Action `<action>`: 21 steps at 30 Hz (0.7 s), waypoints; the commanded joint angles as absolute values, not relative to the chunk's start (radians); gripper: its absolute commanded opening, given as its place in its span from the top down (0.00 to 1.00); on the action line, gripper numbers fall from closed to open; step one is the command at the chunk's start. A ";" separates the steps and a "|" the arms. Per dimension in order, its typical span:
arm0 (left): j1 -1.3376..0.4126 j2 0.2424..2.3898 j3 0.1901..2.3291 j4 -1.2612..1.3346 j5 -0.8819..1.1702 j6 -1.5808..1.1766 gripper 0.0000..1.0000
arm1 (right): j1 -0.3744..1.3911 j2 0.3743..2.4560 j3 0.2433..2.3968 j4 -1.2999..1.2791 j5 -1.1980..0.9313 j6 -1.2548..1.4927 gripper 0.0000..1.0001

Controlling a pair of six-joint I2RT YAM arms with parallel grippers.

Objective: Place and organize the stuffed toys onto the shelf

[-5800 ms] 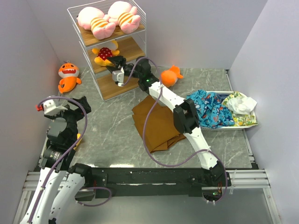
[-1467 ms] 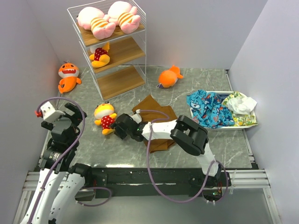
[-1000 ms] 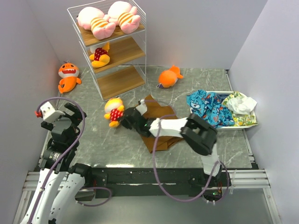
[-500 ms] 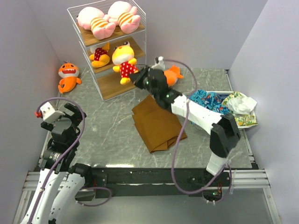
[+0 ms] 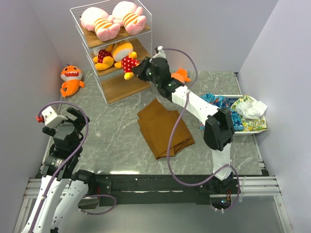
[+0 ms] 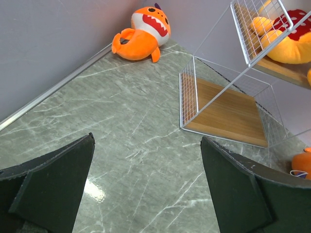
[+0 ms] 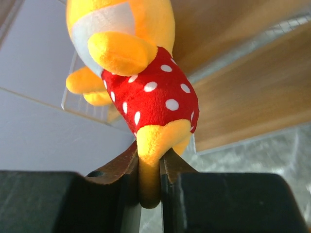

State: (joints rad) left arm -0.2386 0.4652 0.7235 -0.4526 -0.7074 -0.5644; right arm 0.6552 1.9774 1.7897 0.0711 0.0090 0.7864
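Note:
The shelf [image 5: 124,87] stands at the back left, with two pink striped stuffed toys [image 5: 109,20] on its top board. One yellow toy in a red dotted outfit [image 5: 103,57] sits on the middle board. Beside it a second yellow toy [image 5: 124,51] rests at that board's front edge. My right gripper [image 5: 138,69] is shut on its leg, and the right wrist view shows the yellow leg [image 7: 149,145] pinched between the jaws of the right gripper [image 7: 149,179]. An orange shark [image 5: 71,79] lies left of the shelf; another [image 5: 181,75] lies behind my right arm. My left gripper [image 5: 68,116] hangs open over the floor.
A folded brown cloth [image 5: 163,127] lies mid-table. A white tray [image 5: 262,127] of colourful fabric sits at the right wall. In the left wrist view the shelf's bottom board [image 6: 226,111] is bare and the orange shark [image 6: 143,31] lies in the corner.
My right arm lifted the yellow toy from the floor up to the shelf and has now pushed it onto the middle board beside the other yellow toy. The left arm moved a little.

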 commanded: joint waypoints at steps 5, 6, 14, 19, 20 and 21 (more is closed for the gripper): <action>-0.235 0.457 0.721 -0.426 -0.730 -0.560 0.03 | 0.600 2.083 2.005 0.155 -0.026 0.746 0.72; -0.235 0.457 0.719 -0.426 -0.732 -0.560 0.03 | 0.598 2.100 2.022 0.146 -0.022 0.744 0.68; -0.235 0.463 0.723 -0.430 -0.736 -0.564 0.03 | 0.561 2.177 2.172 0.120 -0.009 0.753 0.49; -0.235 0.463 0.719 -0.425 -0.733 -0.563 0.03 | 0.542 2.189 2.166 0.149 -0.017 0.816 0.49; -0.235 0.462 0.721 -0.425 -0.733 -0.564 0.03 | 0.541 2.192 2.166 0.152 -0.017 0.819 0.49; -0.235 0.463 0.721 -0.426 -0.732 -0.565 0.03 | 0.541 2.194 2.166 0.159 -0.015 0.830 0.50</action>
State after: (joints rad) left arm -0.2386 0.4656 0.7235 -0.4526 -0.7166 -0.5648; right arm 0.5514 2.1822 2.1265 0.0814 -0.0162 0.7879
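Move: From the right hand, which holds a yellow toy by its foot, the free place on the right part of the middle shelf is about 13 cm ahead and 5 cm left, near hand height. The seated yellow toy is some 7 cm ahead and 16 cm left; the right pink toy is about 14 cm ahead, 3 cm left and 22 cm up. From the idle left hand, the place lies roughly 34 cm ahead, 27 cm right and 3 cm up. Reaching forward about 8 cm and rising some 4 cm, the right hand carries the yellow toy in over the middle shelf beside the first one, drifting a little right late on while the fingertips tilt slightly up. On the way its barely parted fingers open to about half around the toy's feet, which are still between them. ##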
